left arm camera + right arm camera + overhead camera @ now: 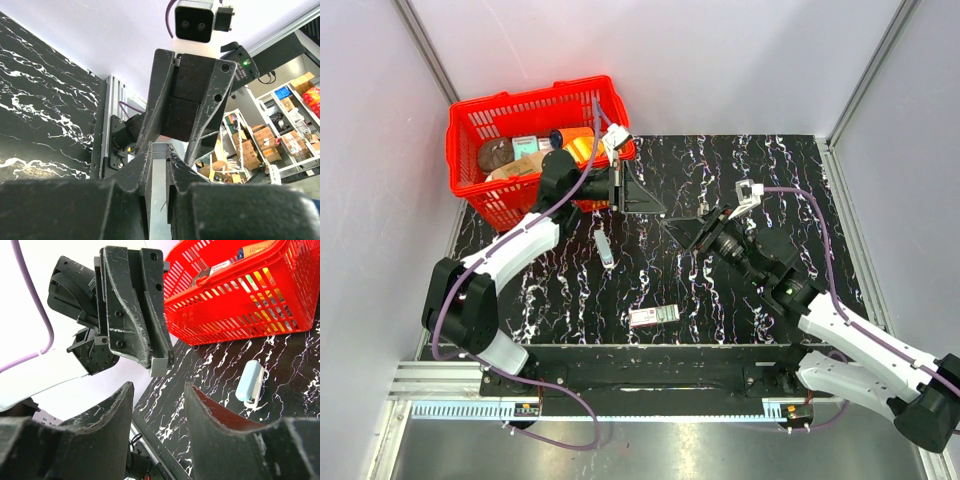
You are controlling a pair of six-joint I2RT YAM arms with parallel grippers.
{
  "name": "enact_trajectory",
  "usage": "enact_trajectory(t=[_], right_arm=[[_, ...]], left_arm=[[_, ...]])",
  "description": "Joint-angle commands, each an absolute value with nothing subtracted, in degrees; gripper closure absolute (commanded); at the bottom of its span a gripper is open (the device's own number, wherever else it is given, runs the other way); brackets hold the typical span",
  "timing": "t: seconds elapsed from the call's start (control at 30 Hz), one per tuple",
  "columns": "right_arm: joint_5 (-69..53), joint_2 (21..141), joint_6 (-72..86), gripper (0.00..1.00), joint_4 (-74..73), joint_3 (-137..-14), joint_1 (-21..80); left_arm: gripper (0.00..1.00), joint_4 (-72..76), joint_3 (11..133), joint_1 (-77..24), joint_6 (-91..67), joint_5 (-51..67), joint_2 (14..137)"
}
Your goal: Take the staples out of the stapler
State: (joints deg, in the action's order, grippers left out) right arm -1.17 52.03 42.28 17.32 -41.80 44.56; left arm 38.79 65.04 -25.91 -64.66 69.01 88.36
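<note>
The stapler (605, 247), slim with a pale blue top, lies on the black marbled table left of centre; it also shows in the right wrist view (250, 381). My left gripper (655, 203) is held above the table near the basket, shut on a short silver strip of staples (159, 167). The strip's end sticks out past the fingertips (161, 365). My right gripper (693, 228) faces the left gripper from the right, a short way off. It is open and empty (158, 387).
A red plastic basket (530, 100) with several items stands at the back left, right behind the left gripper; it also shows in the right wrist view (225, 305). A flat white-and-red little box (653, 316) lies near the table's front edge.
</note>
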Motion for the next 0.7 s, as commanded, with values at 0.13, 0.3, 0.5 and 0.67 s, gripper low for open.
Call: enact_trajectory(t=[0.13,0.3,0.5,0.67], right_arm=[[-1.8,52.1,41.3,0.54,21.4,-44.7,44.2],[-1.8,52.7,41.1,0.60,22.6,-45.2,44.2],[-2.6,54.1,41.3,0.67,23.5,-45.4,44.3],[-3.2,54.5,41.5,0.70,23.8,-45.1,44.2]], left_arm=[[0.97,45.0,63.9,-25.5,-68.2,70.8,87.1],[0.97,44.2,63.7,-25.6,-67.8,70.6,86.9],[0.96,44.0,63.6,-25.6,-67.8,70.6,86.6],[0.96,44.1,63.8,-25.6,-67.9,70.8,86.6]])
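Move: The staples, held at the left hand's fingertips, sit about 1 cm ahead and 2 cm left of the right hand and roughly 1 cm higher, 1 cm to the right of the left hand. On the table, some 30 cm below the right hand, the blue stapler lies 9 cm ahead and 16 left, the black stapler 13 cm ahead and 8 right, the red-white box 8 cm back and 3 left. Right hand rises about 1 cm, easing forward-left, fingers closing partway around the staples the left keeps holding still. ##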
